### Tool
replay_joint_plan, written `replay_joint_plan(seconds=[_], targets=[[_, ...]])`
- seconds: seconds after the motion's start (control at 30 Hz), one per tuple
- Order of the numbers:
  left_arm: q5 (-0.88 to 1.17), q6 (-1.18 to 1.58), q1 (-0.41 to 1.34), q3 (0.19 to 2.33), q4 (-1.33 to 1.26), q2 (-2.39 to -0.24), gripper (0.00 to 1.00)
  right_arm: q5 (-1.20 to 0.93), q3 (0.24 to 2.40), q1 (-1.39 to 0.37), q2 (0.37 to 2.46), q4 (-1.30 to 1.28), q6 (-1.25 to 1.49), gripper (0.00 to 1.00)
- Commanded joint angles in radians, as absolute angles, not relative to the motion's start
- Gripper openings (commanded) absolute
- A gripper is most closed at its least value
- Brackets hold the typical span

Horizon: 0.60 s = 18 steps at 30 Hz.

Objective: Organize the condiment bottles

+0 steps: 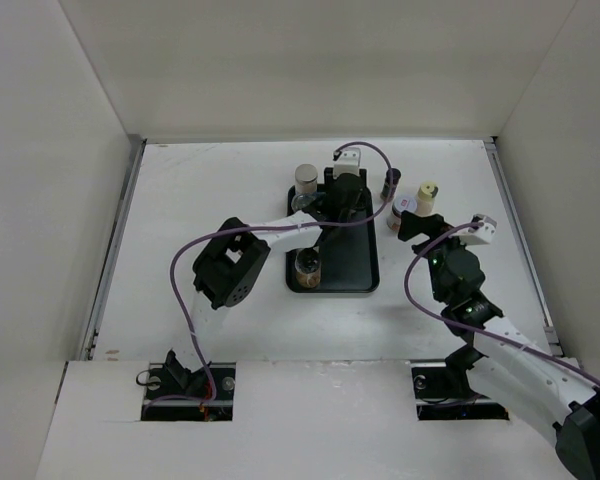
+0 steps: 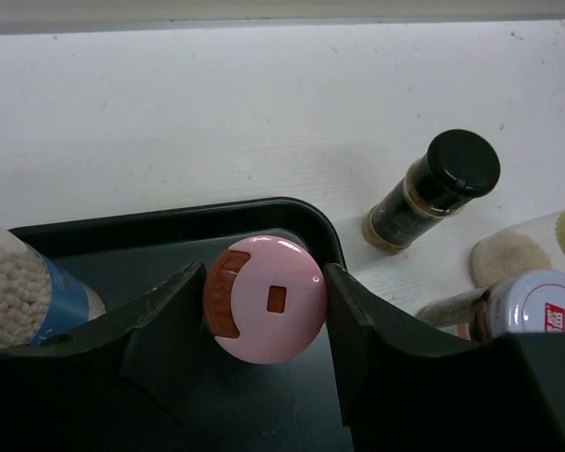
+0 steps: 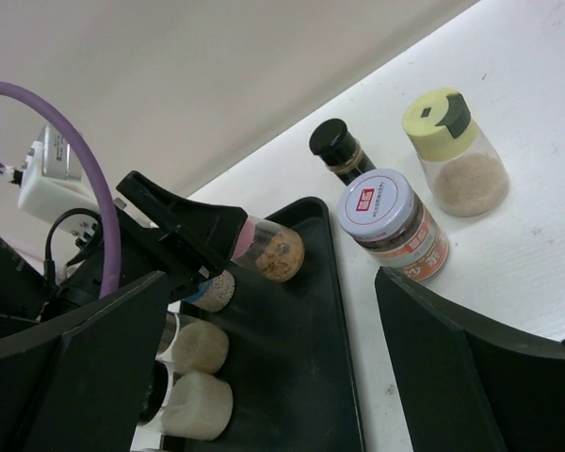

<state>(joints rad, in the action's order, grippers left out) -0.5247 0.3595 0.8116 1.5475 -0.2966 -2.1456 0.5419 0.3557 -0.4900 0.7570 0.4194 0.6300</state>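
My left gripper [image 2: 266, 311] is shut on a pink-capped condiment bottle [image 2: 273, 294] over the far right corner of the black tray [image 2: 122, 250]. In the right wrist view the same bottle [image 3: 275, 250] shows brown contents; I cannot tell if its base touches the tray. On the table right of the tray stand a black-capped bottle [image 1: 391, 182], a pale-yellow-capped bottle [image 1: 426, 195] and a white-lidded jar [image 1: 403, 212]. My right gripper [image 1: 420, 228] is open and holds nothing, just near of these three.
In the tray [image 1: 355, 265] stand a grey-capped bottle [image 1: 306, 180], a brown-filled bottle [image 1: 307, 267] and a blue-labelled bottle of white beads [image 2: 24, 297]. White walls enclose the table on three sides. The left arm's purple cable [image 1: 195, 250] loops over the table.
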Motion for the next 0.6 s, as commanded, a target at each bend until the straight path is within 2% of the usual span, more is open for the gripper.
replay_joint_plan(seconds=[0.0,0.1,0.27,0.43,0.57], targets=[[-0.506,0.383,0.801,1.565,-0.361,-2.138,0.38,0.540,0.348,-0.481,0.756,0.451,0.646,0.97],[-0.503,0.385,0.801,1.560,-0.351,-2.135,0.43,0.543,0.348,-0.479,0.755,0.446,0.646,0.97],[-0.512,0.385,0.801,1.537,-0.350,-2.120,0.64,0.548,0.348,-0.479,0.749,0.445,0.646,0.98],[-0.483,0.376,0.794,1.549,-0.361,-2.135,0.69,0.554,0.341,-0.475,0.733,0.446,0.644,0.98],[-0.466,0.371,0.806,1.540,-0.367,-2.060,0.82,0.566,0.336,-0.472,0.721,0.446,0.643,0.96]])
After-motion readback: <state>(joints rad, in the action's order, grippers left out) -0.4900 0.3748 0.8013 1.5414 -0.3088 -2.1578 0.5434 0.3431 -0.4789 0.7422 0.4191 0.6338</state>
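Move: The left hand still grips the pink-capped bottle right over its spot near the tray's far right corner, the bottle's middle about 5 cm below the hand point. The black-capped bottle stands some 9 cm right and 4 cm ahead, the red-label jar about 12 cm right and 3 cm back, the bead bottle roughly 11 cm to the left, level with it. From the right hand the pink-capped bottle lies about 11 cm left, 10 cm ahead and lower. The left hand lowers the pink-capped bottle about 1 cm, then stays there and opens its fingers, freeing it. ##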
